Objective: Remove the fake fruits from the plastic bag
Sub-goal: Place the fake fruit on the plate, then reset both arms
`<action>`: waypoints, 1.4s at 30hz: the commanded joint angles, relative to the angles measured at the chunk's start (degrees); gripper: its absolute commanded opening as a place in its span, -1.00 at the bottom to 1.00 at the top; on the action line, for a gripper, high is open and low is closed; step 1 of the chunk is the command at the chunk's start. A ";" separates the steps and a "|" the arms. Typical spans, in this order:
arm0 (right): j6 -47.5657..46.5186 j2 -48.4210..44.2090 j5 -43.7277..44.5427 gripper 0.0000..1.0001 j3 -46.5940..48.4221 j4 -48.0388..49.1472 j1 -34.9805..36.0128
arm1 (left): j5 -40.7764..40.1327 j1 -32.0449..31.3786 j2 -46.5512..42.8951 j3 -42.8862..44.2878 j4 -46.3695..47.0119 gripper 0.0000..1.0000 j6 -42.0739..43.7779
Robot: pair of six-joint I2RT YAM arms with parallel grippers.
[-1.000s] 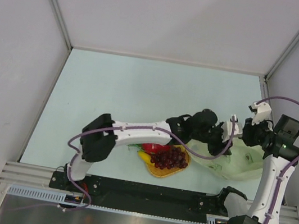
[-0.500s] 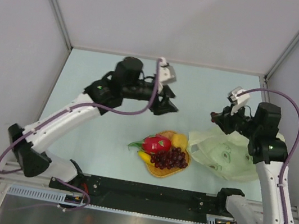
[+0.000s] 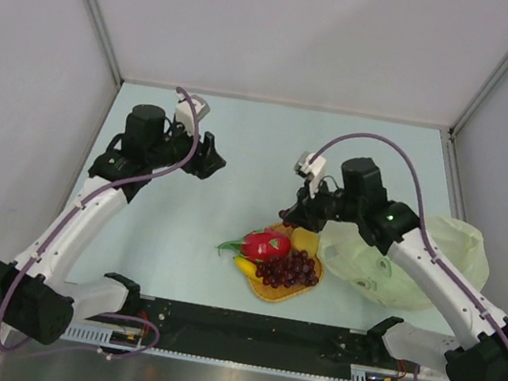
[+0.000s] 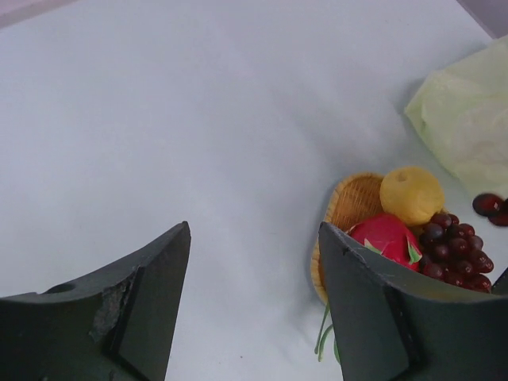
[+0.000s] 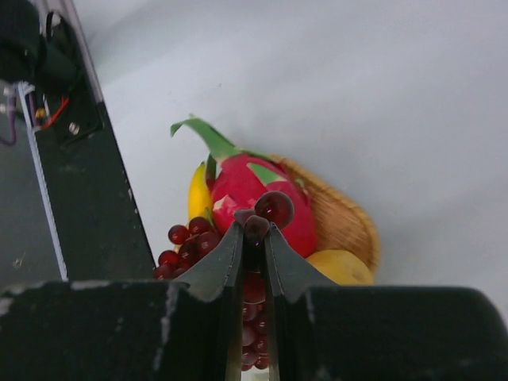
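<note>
The fake fruits lie on a round orange woven mat: a red-pink dragon fruit, a yellow lemon, a banana and a dark grape bunch. My right gripper hovers just above them, shut on a small cluster of dark red grapes pinched at its fingertips. To the right lies the pale yellowish plastic bag, crumpled. My left gripper stands open and empty over bare table at the far left, well away from the mat and the bag.
Grey walls enclose the pale blue table on three sides. A black rail with the arm bases runs along the near edge. The right arm's forearm crosses over the bag.
The left arm has swung from beside the bag to the far left, its jaws widening. The right gripper has moved left from above the bag to over the mat, still shut.
</note>
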 commanded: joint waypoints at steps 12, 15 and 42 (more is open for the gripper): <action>-5.67 3.07 6.40 -0.86 -5.72 0.39 7.15 | 4.55 2.47 -3.27 -1.23 5.40 0.42 -4.19; -5.94 2.19 6.40 -0.86 -7.39 -0.31 7.33 | 4.99 2.47 -2.04 -0.18 5.84 0.42 -4.71; -4.17 -0.81 21.44 0.99 9.64 3.68 -9.96 | -8.69 4.49 3.41 4.48 3.91 1.00 4.50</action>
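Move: The plate, onto which the grapes in the right fingers go, has its middle about 5 cm back from the right hand, straight below otherwise, some 16 cm down. On it, the yellow fruit lies level ahead and 4 cm right of that hand, the dragon fruit 3 cm back and 5 cm left, and the first grapes 8 cm back and 1 cm right. From the left hand the plate is about 14 cm back, 21 cm right and 20 cm down. The small bunch of grapes, still pinched in the right hand, is lowered about 9 cm and drawn some 4 cm back over the plate, the fingers tipping down a little, and is let go as they open wide. The right hand then rises and pulls away forward and slightly right, over 10 cm up, fingers lifting and turning clockwise. The left hand stays clear, edging about 3 cm forward and opening wider near the end. ##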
